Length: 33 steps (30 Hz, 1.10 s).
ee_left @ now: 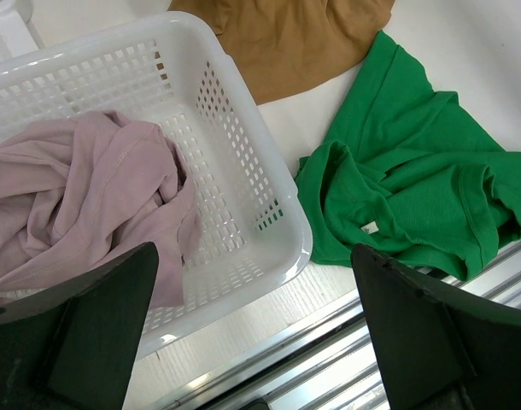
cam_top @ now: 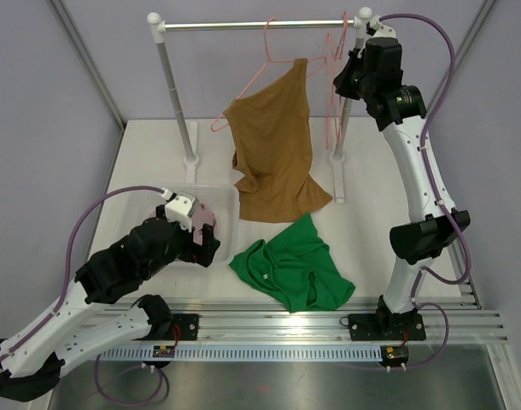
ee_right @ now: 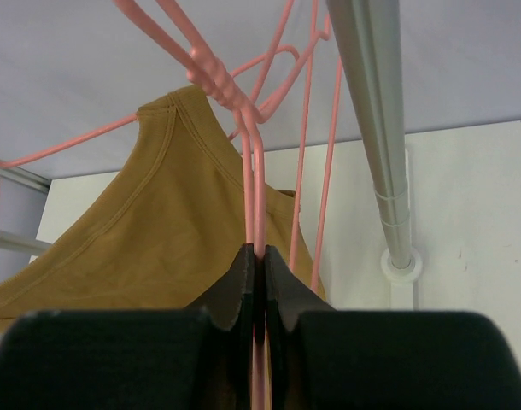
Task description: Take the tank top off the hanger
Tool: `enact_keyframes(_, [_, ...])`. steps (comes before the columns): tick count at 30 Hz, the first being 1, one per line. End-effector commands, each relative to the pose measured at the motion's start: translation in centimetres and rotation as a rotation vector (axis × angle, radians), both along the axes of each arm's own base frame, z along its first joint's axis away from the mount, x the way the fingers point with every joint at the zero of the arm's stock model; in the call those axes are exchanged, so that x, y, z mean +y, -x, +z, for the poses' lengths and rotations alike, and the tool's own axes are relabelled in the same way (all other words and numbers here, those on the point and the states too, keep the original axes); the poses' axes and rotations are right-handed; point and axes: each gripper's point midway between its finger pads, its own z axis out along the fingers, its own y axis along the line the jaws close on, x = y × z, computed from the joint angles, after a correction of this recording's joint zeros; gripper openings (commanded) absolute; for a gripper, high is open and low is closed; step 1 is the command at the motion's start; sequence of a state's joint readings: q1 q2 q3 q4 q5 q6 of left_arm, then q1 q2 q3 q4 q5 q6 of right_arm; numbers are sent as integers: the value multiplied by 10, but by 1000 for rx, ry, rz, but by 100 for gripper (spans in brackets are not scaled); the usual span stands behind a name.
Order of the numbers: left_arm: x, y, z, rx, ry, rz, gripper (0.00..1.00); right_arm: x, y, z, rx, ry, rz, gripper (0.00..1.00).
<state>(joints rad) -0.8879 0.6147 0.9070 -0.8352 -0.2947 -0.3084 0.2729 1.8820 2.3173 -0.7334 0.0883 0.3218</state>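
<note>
A brown tank top (cam_top: 273,154) hangs by one strap from a pink hanger (cam_top: 273,51) on the rail, and its hem rests on the table. In the right wrist view the tank top (ee_right: 132,231) is behind another hanger (ee_right: 218,85). My right gripper (cam_top: 340,79) is up at the rail's right end. Its jaws (ee_right: 259,252) are shut on a wire of another pink hanger. My left gripper (cam_top: 202,232) hovers over the basket's near right corner, open (ee_left: 252,256) with nothing between its fingers.
A metal rail (cam_top: 260,25) on two posts spans the back, with more pink hangers (cam_top: 333,94) near its right post. A white basket (cam_top: 229,195) at the left holds a pale pink garment (ee_left: 81,196). A green shirt (cam_top: 290,265) lies crumpled near the front.
</note>
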Motion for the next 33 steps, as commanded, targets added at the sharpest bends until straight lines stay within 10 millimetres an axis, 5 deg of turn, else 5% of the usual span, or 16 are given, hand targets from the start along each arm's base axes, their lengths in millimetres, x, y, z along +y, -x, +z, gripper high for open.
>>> enact_keyframes(1, [-7,-3,12,-39,42,-25,99,4,5,15,-42,-49,18,0])
enact_keyframes(6, [-10,-5,15,-27,64,-15,99,-1,12,23,-58,-40,7,4])
enact_keyframes(10, [-17,-9,24,3,104,21,99,-8,26,39,-86,-25,-1,43])
enact_keyframes(11, [-19,-11,25,11,115,30,99,-11,30,43,-91,-16,-9,62])
enact_keyframes(17, [-73,-21,28,55,207,-19,99,-31,71,79,-176,19,-27,85])
enact_keyframes(19, [-102,-24,21,62,176,-52,99,-37,94,93,-212,23,-27,99])
enact_keyframes(21, [-133,-19,23,63,166,-117,99,-41,121,102,-234,22,-4,99])
enact_keyframes(25, [-194,-20,-8,116,105,-207,99,-38,177,82,-197,-15,85,100])
enact_keyframes(26, [-212,-18,-29,156,62,-236,99,-31,200,69,-197,-45,151,99])
enact_keyframes(29, [-241,-18,-68,204,-9,-271,99,-20,228,56,-231,-105,239,99])
enact_keyframes(31, [-254,-15,-83,231,-50,-288,99,-10,252,32,-199,-127,327,100])
enact_keyframes(33, [-261,-11,-119,281,-128,-287,99,-3,271,11,-153,-149,392,100])
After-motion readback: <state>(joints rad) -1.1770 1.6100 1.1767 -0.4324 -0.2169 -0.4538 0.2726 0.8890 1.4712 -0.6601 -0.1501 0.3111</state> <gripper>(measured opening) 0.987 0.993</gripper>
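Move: The green tank top lies about 21 cm to the left hand's right, roughly 3 cm farther out and some 22 cm below. The basket's middle is about 14 cm ahead of the left hand and 10 cm to its left, 20 cm down, with the pink tank top in it. The rack's rod is about 16 cm above the right hand and 5 cm ahead; the brown tank top hangs some 15 cm to its left, about 12 cm lower. Down by barely 2 cm goes the right hand with the empty hanger it still pinches beside the rack's post; then its fingers open, let the hanger go and draw back about 26 cm, arching up first and sinking again, while the wrist tips up a little and turns counter-clockwise. The left hand, still wide open, meanwhile sweeps some 23 cm right towards the green tank top and increasingly downward, its fingers tipping down. ##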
